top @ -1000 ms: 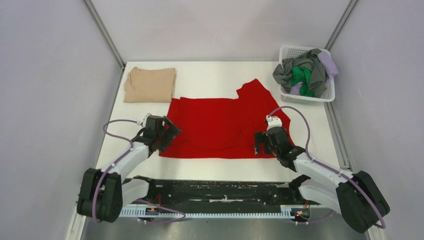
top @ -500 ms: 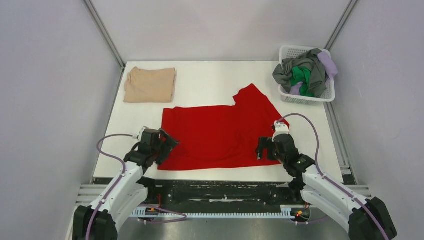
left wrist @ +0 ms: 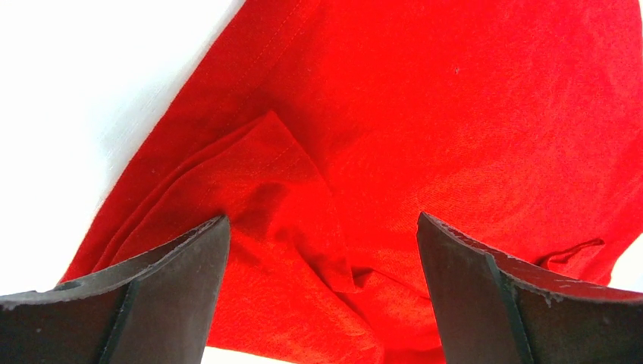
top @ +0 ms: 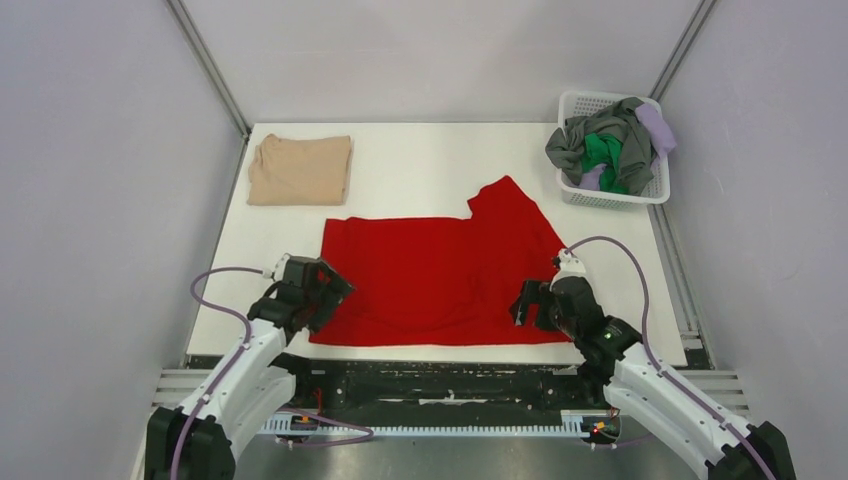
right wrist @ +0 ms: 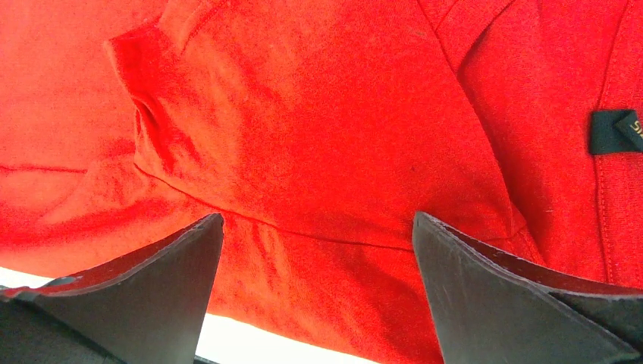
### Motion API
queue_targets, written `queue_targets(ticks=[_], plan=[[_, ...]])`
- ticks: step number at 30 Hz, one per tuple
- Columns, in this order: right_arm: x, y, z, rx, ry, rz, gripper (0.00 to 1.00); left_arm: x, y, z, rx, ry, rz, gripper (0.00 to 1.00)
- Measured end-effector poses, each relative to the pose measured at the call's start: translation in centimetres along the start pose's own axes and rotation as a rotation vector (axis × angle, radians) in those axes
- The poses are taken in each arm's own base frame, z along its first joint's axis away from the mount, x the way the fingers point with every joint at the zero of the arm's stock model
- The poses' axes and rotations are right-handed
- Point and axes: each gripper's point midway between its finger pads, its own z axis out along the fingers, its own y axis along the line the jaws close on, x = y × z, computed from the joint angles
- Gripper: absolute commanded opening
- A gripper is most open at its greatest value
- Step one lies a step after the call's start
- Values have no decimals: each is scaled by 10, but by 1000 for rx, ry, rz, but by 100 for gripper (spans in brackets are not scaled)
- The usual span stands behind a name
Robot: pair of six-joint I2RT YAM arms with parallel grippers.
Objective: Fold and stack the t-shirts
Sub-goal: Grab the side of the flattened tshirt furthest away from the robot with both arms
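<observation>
A large red t-shirt (top: 440, 270) lies spread flat near the table's front edge, one sleeve (top: 505, 200) pointing toward the back. My left gripper (top: 325, 290) is over its near left corner, and my right gripper (top: 527, 303) is over its near right corner. In the left wrist view the left gripper (left wrist: 320, 220) is open, with wrinkled red cloth (left wrist: 455, 114) below the wide gap. The right gripper (right wrist: 317, 216) is open too, above a seam of the red shirt (right wrist: 318, 114). A folded beige t-shirt (top: 300, 170) lies at the back left.
A white mesh basket (top: 612, 199) at the back right holds grey (top: 580, 140), green (top: 603, 152) and lavender (top: 655, 128) shirts. The white table (top: 430, 150) ends just in front of the red shirt's hem, by the black rail. A black label (right wrist: 614, 130) shows on the shirt.
Both arms have drawn back toward the near edge, and the red shirt has slid toward it with them. Both grippers stay open.
</observation>
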Motion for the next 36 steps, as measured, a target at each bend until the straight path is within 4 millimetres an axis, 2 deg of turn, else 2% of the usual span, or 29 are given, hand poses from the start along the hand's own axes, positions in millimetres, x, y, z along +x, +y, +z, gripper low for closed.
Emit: queue_targets(ticks=[10,14,17,20,23,27,31,36], plan=[[9,-1,-12,16,65,4,98,-2,17,-7,-57,-30,4,100],[4,3,-18,0,69,-28,98,-9,15,-14,-77,-50,8,100],[-14,13,-22,-34,12,-56,98,-27,-4,-23,-57,-92,10,100],[-48,29,-25,-71,-99,-73,98,-51,-33,-32,-34,-142,24,100],[-84,45,-25,-102,-219,-79,98,-73,-55,-29,-55,-184,52,100],[-107,52,-12,-82,-271,-107,98,-101,-86,-3,-132,-176,125,100],[-118,54,1,-46,-269,-144,98,-130,-115,38,-194,-154,192,100],[-117,47,12,-3,-254,-176,98,-154,-119,86,-275,-114,247,100]])
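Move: From the left gripper, down on the red t-shirt, the shirt's far left corner lies about 19 cm ahead and 4 cm left, barely lower. The folded tan shirt lies some 31 cm ahead and 14 cm left. From the right gripper, the red shirt's far sleeve is about 25 cm straight ahead, also barely lower; the laundry basket stands roughly 38 cm ahead and 29 cm right. With fingers kept open, finish dragging the red shirt a last 1.5 cm towards the robot, then lift both grippers off it. Carry the left one forward some 20 cm in an arc over the cloth and down again close above the far left corner, rolling its left side up. Bring the right one forward about 10 cm and up towards the far sleeve, fingertips tilting outward. ##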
